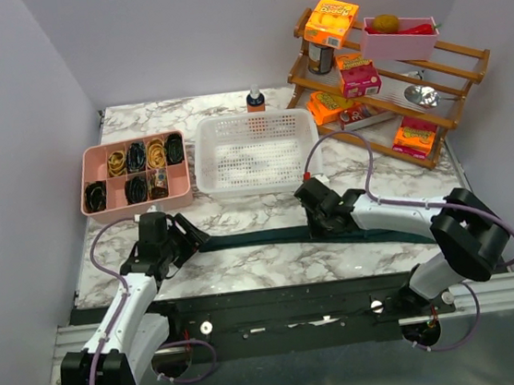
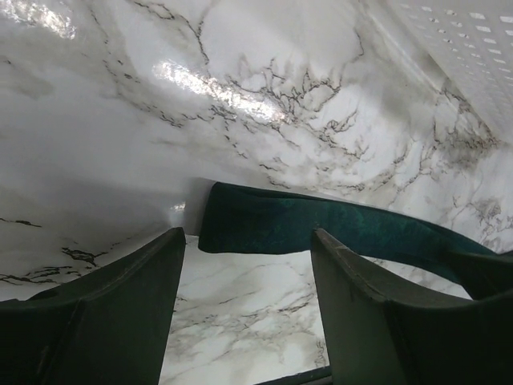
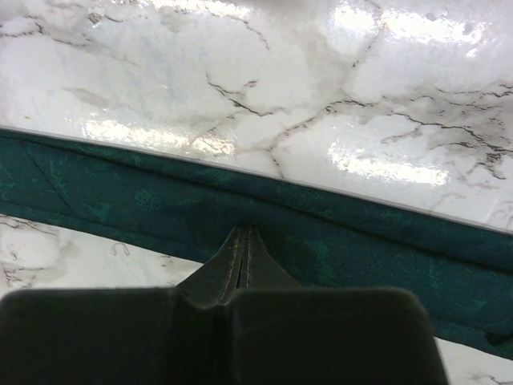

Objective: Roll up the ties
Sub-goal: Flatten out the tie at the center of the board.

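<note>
The dark teal tie [image 1: 253,239] lies flat in a long strip across the marble table, in front of the white basket. My left gripper [image 1: 185,233] stands open at its left end. In the left wrist view the tie's blunt end [image 2: 321,228] lies just beyond the open gripper [image 2: 248,241], with bare marble between the fingers. My right gripper [image 1: 318,223] is shut further right along the strip. In the right wrist view its closed tips [image 3: 244,233] rest on the near edge of the tie [image 3: 144,200], and no fabric shows between them.
The white basket [image 1: 257,151] stands just behind the tie, and its wall [image 2: 465,48] shows in the left wrist view. A pink divided tray [image 1: 185,196] with rolled items sits at back left. A small bottle [image 1: 255,100] stands at the back middle and a wooden rack [image 1: 452,68] of snacks at the back right.
</note>
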### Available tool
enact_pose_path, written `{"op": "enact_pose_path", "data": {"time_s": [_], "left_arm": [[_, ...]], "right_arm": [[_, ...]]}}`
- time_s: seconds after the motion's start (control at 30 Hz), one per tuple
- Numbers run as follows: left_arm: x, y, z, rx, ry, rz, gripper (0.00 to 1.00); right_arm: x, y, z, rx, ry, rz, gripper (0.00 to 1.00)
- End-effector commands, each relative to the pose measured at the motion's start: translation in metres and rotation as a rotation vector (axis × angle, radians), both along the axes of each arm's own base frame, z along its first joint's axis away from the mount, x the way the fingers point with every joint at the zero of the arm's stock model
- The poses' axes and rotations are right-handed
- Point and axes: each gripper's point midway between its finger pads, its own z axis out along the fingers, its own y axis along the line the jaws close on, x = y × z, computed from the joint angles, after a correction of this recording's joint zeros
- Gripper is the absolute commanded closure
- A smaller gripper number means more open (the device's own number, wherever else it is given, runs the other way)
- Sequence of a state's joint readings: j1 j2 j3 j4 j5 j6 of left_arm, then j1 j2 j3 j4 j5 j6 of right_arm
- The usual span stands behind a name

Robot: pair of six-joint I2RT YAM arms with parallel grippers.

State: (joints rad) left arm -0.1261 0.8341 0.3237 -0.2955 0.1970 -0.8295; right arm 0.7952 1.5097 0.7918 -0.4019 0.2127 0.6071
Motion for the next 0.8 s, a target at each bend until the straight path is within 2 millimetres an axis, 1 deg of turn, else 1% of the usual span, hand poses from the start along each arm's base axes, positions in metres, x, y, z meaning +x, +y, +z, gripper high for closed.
{"op": "enact_pose_path", "data": {"time_s": [0.0, 0.03, 0.07, 0.1, 0.13, 0.17, 0.2, 0.23, 0.27, 0.3, 0.33, 0.37, 0.4, 0.43, 0.5, 0.53, 0.57, 0.63, 0.67, 0.73, 0.77], "left_arm": [[0.003, 0.008, -0.008, 0.012, -0.017, 0.062, 0.27], [0.004, 0.009, -0.008, 0.016, -0.023, 0.068, 0.27], [0.004, 0.012, -0.008, 0.026, -0.027, 0.077, 0.27], [0.004, 0.013, -0.008, 0.032, -0.031, 0.081, 0.27], [0.004, 0.014, -0.007, 0.034, -0.034, 0.084, 0.27], [0.005, 0.014, -0.007, 0.036, -0.038, 0.087, 0.26], [0.006, 0.015, -0.006, 0.039, -0.041, 0.088, 0.26], [0.006, 0.015, -0.006, 0.04, -0.038, 0.089, 0.26], [0.006, 0.015, -0.006, 0.042, -0.036, 0.087, 0.26], [0.006, 0.016, -0.006, 0.044, -0.038, 0.087, 0.25], [0.007, 0.016, -0.005, 0.041, -0.041, 0.088, 0.25], [0.006, 0.016, -0.006, 0.044, -0.038, 0.086, 0.25], [0.006, 0.016, -0.006, 0.044, -0.041, 0.087, 0.26], [0.006, 0.016, -0.005, 0.04, -0.044, 0.084, 0.26], [0.005, 0.016, -0.005, 0.04, -0.043, 0.08, 0.25], [0.006, 0.015, -0.002, 0.033, -0.053, 0.079, 0.26], [0.007, 0.015, -0.001, 0.031, -0.058, 0.08, 0.26], [0.008, 0.016, 0.003, 0.031, -0.072, 0.084, 0.26], [0.008, 0.017, 0.003, 0.038, -0.069, 0.088, 0.26], [0.008, 0.017, 0.002, 0.039, -0.068, 0.088, 0.26], [0.007, 0.017, 0.001, 0.039, -0.063, 0.085, 0.26]], "right_arm": [[0.002, -0.005, 0.018, -0.031, -0.03, 0.046, 0.99], [0.005, -0.001, 0.024, -0.022, -0.044, 0.057, 0.99], [0.013, 0.008, 0.036, -0.002, -0.077, 0.075, 0.99], [0.015, 0.016, 0.042, 0.008, -0.093, 0.097, 0.99], [0.018, 0.025, 0.047, 0.025, -0.106, 0.116, 0.99], [0.019, 0.032, 0.045, 0.024, -0.101, 0.136, 0.99], [0.023, 0.049, 0.057, 0.05, -0.125, 0.17, 0.99], [0.024, 0.061, 0.061, 0.072, -0.127, 0.195, 0.99], [0.02, 0.076, 0.055, 0.068, -0.118, 0.245, 0.99], [0.02, 0.087, 0.057, 0.08, -0.124, 0.27, 0.99], [0.023, 0.109, 0.067, 0.128, -0.14, 0.309, 0.99], [0.022, 0.122, 0.069, 0.147, -0.14, 0.34, 0.99], [0.016, 0.136, 0.07, 0.157, -0.141, 0.384, 0.99], [0.016, 0.16, 0.072, 0.2, -0.137, 0.43, 0.99], [0.009, 0.185, 0.07, 0.224, -0.137, 0.506, 0.99], [0.007, 0.198, 0.059, 0.227, -0.122, 0.535, 0.99], [0.006, 0.214, 0.065, 0.258, -0.126, 0.569, 0.99], [0.002, 0.233, 0.064, 0.278, -0.138, 0.618, 0.99], [0.003, 0.243, 0.059, 0.28, -0.136, 0.635, 0.99], [0.001, 0.256, 0.057, 0.292, -0.146, 0.673, 0.99], [-0.001, 0.262, 0.05, 0.294, -0.136, 0.688, 0.99]]}}
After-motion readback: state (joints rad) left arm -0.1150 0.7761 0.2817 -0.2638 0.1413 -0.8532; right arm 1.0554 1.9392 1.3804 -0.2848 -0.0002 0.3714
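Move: The tie's left end, which the right hand heads for, lies about 31 cm to its left, level ahead and a centimetre below; the closed right fingertips still rest on the tie's middle. From the right hand, the white basket's middle is some 23 cm ahead and 13 to the left, and the pink cord tray about 22 ahead and 47 to the left. From the open left gripper that same tie end is roughly 2 cm ahead, 2 to the right and 3 below. Lift the closed right fingertips off the tie, easing slightly forward as they rise about 7 cm, then sweep them left some 23 cm along the tie towards its left end. Turn the hand about 30 degrees counter-clockwise on the way, and start sinking again over the last stretch, fingers kept shut. ##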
